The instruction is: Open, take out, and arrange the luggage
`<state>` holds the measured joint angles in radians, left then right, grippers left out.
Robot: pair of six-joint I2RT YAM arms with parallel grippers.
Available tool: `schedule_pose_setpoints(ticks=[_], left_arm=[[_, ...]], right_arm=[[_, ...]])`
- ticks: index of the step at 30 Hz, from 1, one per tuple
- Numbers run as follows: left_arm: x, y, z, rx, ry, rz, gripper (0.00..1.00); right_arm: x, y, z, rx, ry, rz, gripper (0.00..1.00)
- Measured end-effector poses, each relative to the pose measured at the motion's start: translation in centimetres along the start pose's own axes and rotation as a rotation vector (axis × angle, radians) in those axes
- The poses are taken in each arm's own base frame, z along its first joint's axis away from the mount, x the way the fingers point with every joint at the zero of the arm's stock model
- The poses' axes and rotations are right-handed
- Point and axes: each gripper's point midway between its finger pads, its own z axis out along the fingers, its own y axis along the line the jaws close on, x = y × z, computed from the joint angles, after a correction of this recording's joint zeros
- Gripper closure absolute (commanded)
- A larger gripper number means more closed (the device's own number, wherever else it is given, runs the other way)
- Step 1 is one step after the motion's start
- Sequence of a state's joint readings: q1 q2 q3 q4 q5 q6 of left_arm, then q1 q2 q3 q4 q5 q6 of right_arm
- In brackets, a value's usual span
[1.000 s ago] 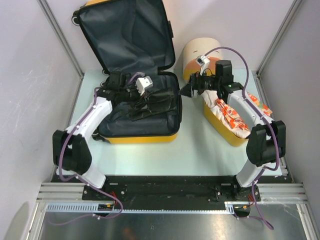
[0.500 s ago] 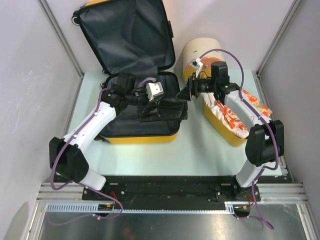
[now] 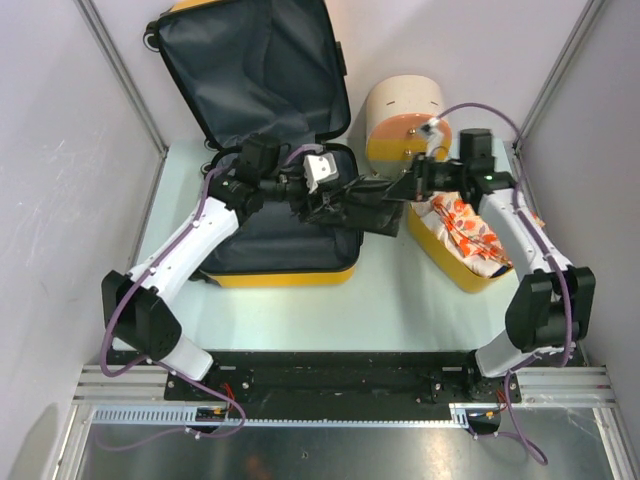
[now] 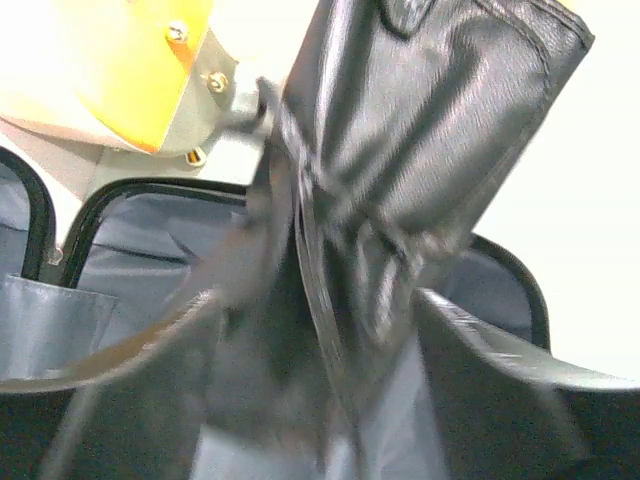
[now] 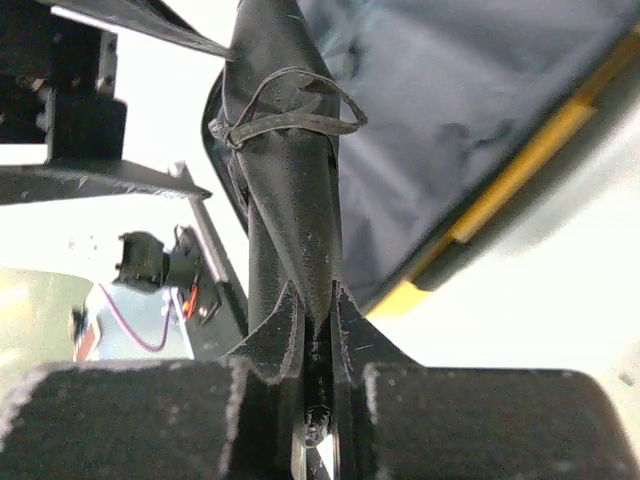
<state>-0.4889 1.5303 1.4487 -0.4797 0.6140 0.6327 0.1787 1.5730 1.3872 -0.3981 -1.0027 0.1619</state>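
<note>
The luggage, a yellow hard-shell suitcase, lies open at the back left with its grey-lined lid standing up. A black leather pouch hangs over the suitcase's right edge, between the two arms. My right gripper is shut on the pouch's right end; in the right wrist view the jaws pinch the pouch tightly. My left gripper stands open at the pouch's left end. In its wrist view the fingers stand wide apart on either side of the blurred pouch.
A cream-and-pink round box stands at the back, right of the lid. A yellow basket holding patterned cloth sits under the right arm. Metal frame posts border both sides.
My left gripper lifted the black pouch out of the suitcase and carried it right. The right gripper closed on its end and drew back slightly. The left jaws have opened.
</note>
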Motion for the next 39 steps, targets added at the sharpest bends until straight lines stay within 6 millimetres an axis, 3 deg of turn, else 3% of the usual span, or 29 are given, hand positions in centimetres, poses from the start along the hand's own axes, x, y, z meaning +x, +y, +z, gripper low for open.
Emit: schedule_pose_setpoints(ticks=[1, 3, 7, 9, 12, 17, 22, 24, 25, 29, 31, 35, 39], left_arm=[[-0.6, 0.2, 0.0, -0.006, -0.013, -0.001, 0.00], [-1.4, 0.7, 0.0, -0.020, -0.028, -0.007, 0.00], [-1.4, 0.9, -0.1, -0.025, -0.027, -0.034, 0.00], [-1.1, 0.9, 0.2, -0.023, -0.021, -0.049, 0.00], [-0.4, 0.8, 0.8, -0.014, -0.008, -0.074, 0.00], [0.3, 0.7, 1.3, -0.003, 0.009, -0.098, 0.00], [0.4, 0.7, 1.3, -0.002, 0.010, -0.108, 0.00], [0.4, 0.6, 1.3, -0.003, 0.011, -0.113, 0.00], [0.4, 0.6, 1.3, -0.003, 0.011, -0.115, 0.00], [0.5, 0.8, 1.3, -0.013, 0.018, -0.117, 0.00], [0.6, 0.9, 1.3, -0.021, 0.024, -0.117, 0.00], [1.0, 0.9, 1.2, -0.027, 0.035, -0.120, 0.00], [2.0, 0.4, 1.0, -0.031, 0.057, -0.133, 0.00]], right_arm=[[-0.7, -0.8, -1.4, 0.030, -0.033, 0.017, 1.00], [-2.0, -2.5, -4.4, 0.096, -0.104, 0.054, 1.00], [-4.1, -7.1, -13.5, 0.289, -0.288, 0.122, 1.00], [-3.6, -8.3, -17.0, 0.363, -0.348, 0.155, 1.00], [-1.3, -9.7, -20.3, 0.430, -0.388, 0.221, 1.00], [3.0, -13.2, -23.0, 0.514, -0.386, 0.342, 1.00], [6.0, -16.2, -24.7, 0.576, -0.380, 0.399, 0.97], [6.7, -17.3, -25.5, 0.610, -0.377, 0.403, 0.74], [6.9, -17.6, -25.7, 0.625, -0.374, 0.405, 0.55], [8.2, -19.6, -26.9, 0.745, -0.343, 0.401, 0.33], [8.3, -19.9, -27.2, 0.781, -0.333, 0.393, 0.22], [7.3, -18.5, -27.2, 0.823, -0.310, 0.325, 0.15], [3.6, -14.8, -26.7, 0.897, -0.248, 0.111, 0.14]])
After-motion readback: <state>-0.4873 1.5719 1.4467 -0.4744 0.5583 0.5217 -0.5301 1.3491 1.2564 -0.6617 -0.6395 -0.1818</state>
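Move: The right gripper holds one end of the black bag, whose middle lies about 7 cm left and 3 cm back of it. The yellow bin with the floral cloth sits some 23 cm right, 5 cm back and 19 cm below; the drawer cabinet is about 16 cm ahead and 4 cm right. From the left hand, the bag's middle is roughly 12 cm right and level fore-and-aft, and the bin some 42 cm right and 6 cm back. Sweep the black bag out of the space between the hands with the right gripper, about 33 cm to the right, turning some 50 degrees clockwise and sinking over the bin. Open the right fingers to let the bag go on the floral cloth, then rise about 6 cm. Keep the left hand nearly in place while its part-open fingers spread fully. ##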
